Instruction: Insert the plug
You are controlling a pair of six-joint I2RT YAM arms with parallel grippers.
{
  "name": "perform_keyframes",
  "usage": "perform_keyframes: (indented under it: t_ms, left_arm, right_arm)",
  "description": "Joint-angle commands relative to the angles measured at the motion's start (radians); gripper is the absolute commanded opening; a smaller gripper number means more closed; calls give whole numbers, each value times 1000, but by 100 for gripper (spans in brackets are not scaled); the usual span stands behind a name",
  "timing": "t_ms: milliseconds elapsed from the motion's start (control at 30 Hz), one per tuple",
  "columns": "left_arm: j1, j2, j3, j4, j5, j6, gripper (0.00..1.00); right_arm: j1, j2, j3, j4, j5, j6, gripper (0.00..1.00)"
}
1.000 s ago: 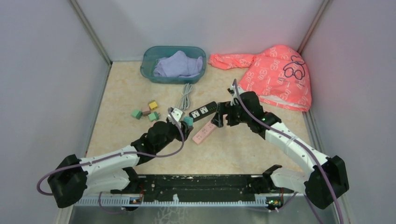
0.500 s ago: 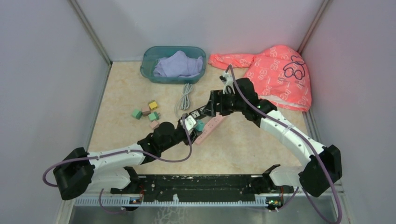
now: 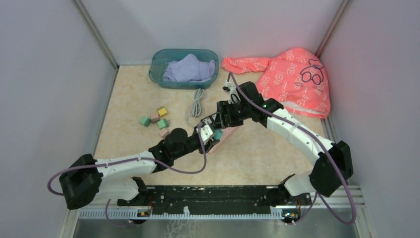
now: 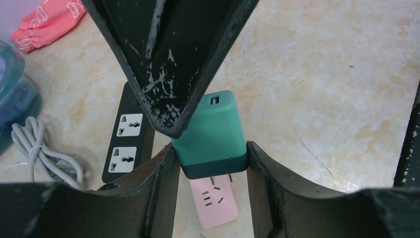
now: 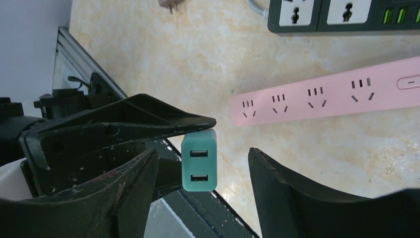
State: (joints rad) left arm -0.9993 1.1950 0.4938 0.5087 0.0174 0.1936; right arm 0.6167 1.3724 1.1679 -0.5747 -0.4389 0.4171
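My left gripper (image 4: 210, 146) is shut on the teal plug (image 4: 210, 131), pinching its dark base from both sides. The prongs point down, a little above the end of the pink power strip (image 4: 213, 201). In the top view the plug (image 3: 217, 134) hangs over that strip (image 3: 229, 130). My right gripper (image 5: 203, 153) straddles the plug's USB end (image 5: 199, 161), open, with a gap on each side. One of its fingers (image 4: 168, 59) lies over the plug's top in the left wrist view.
A black power strip (image 3: 210, 119) lies just behind the pink one. A coiled white cable (image 3: 196, 101), several coloured blocks (image 3: 156, 119), a teal basin (image 3: 157, 62) holding lavender cloth, and a pink garment (image 3: 292, 82) lie farther back.
The left gripper has carried the plug to the right, over the pink strip's end. The right arm has swung left and up onto the plug, its jaws narrowing.
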Motion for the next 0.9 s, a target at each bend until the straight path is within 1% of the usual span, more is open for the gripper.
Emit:
perform_keyframes:
  t_ms: [0, 133, 233, 467, 633, 667, 733, 833, 867]
  left_arm:
    - [-12, 9, 33, 56, 33, 28, 20]
    - [-16, 4, 28, 66, 33, 37, 19]
    - [-17, 4, 24, 70, 37, 40, 18]
    - [-21, 19, 20, 92, 42, 43, 17]
    - [-24, 23, 23, 94, 45, 47, 16]
    - [-24, 24, 23, 94, 44, 48, 16]
    - [-25, 28, 22, 92, 39, 49, 18]
    - [-25, 32, 23, 79, 22, 36, 24]
    - [-25, 32, 21, 74, 11, 31, 29]
  right_arm:
    - [23, 31, 83, -80, -27, -47, 64]
    - [26, 33, 69, -97, -19, -70, 58]
    - [28, 36, 58, -94, -45, -70, 53]
    - [41, 55, 53, -114, -68, -91, 51]
    - [48, 63, 50, -117, -65, -97, 45]
    - [48, 64, 50, -117, -62, -99, 43]
    - [48, 63, 50, -117, -57, -101, 34]
    - [48, 64, 50, -117, -49, -108, 18]
    - [48, 61, 48, -117, -42, -112, 13]
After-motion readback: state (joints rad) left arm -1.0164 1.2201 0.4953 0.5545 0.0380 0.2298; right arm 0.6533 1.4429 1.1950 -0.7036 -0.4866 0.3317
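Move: The left fingers already hold the green plug right at their pads. From the right hand's open fingers, the plug lies about 2 cm back, 1 cm to the left and 3 cm below. The pink strip's middle is roughly 4 cm ahead of the right hand, 1 cm to its right and 18 cm down. The black strip's middle is about 10 cm ahead and 2 cm left, at that same depth. Back and down in about equal parts, some 4 cm in all, the right hand comes onto the plug that the left holds up, turning around 10 degrees so its fingertips point slightly more down and back. Its fingers narrow on the way and then shut on the plug's two sides, gripper effort rising at the end. The left hand keeps its grip, drifting barely 1 cm rightward. ##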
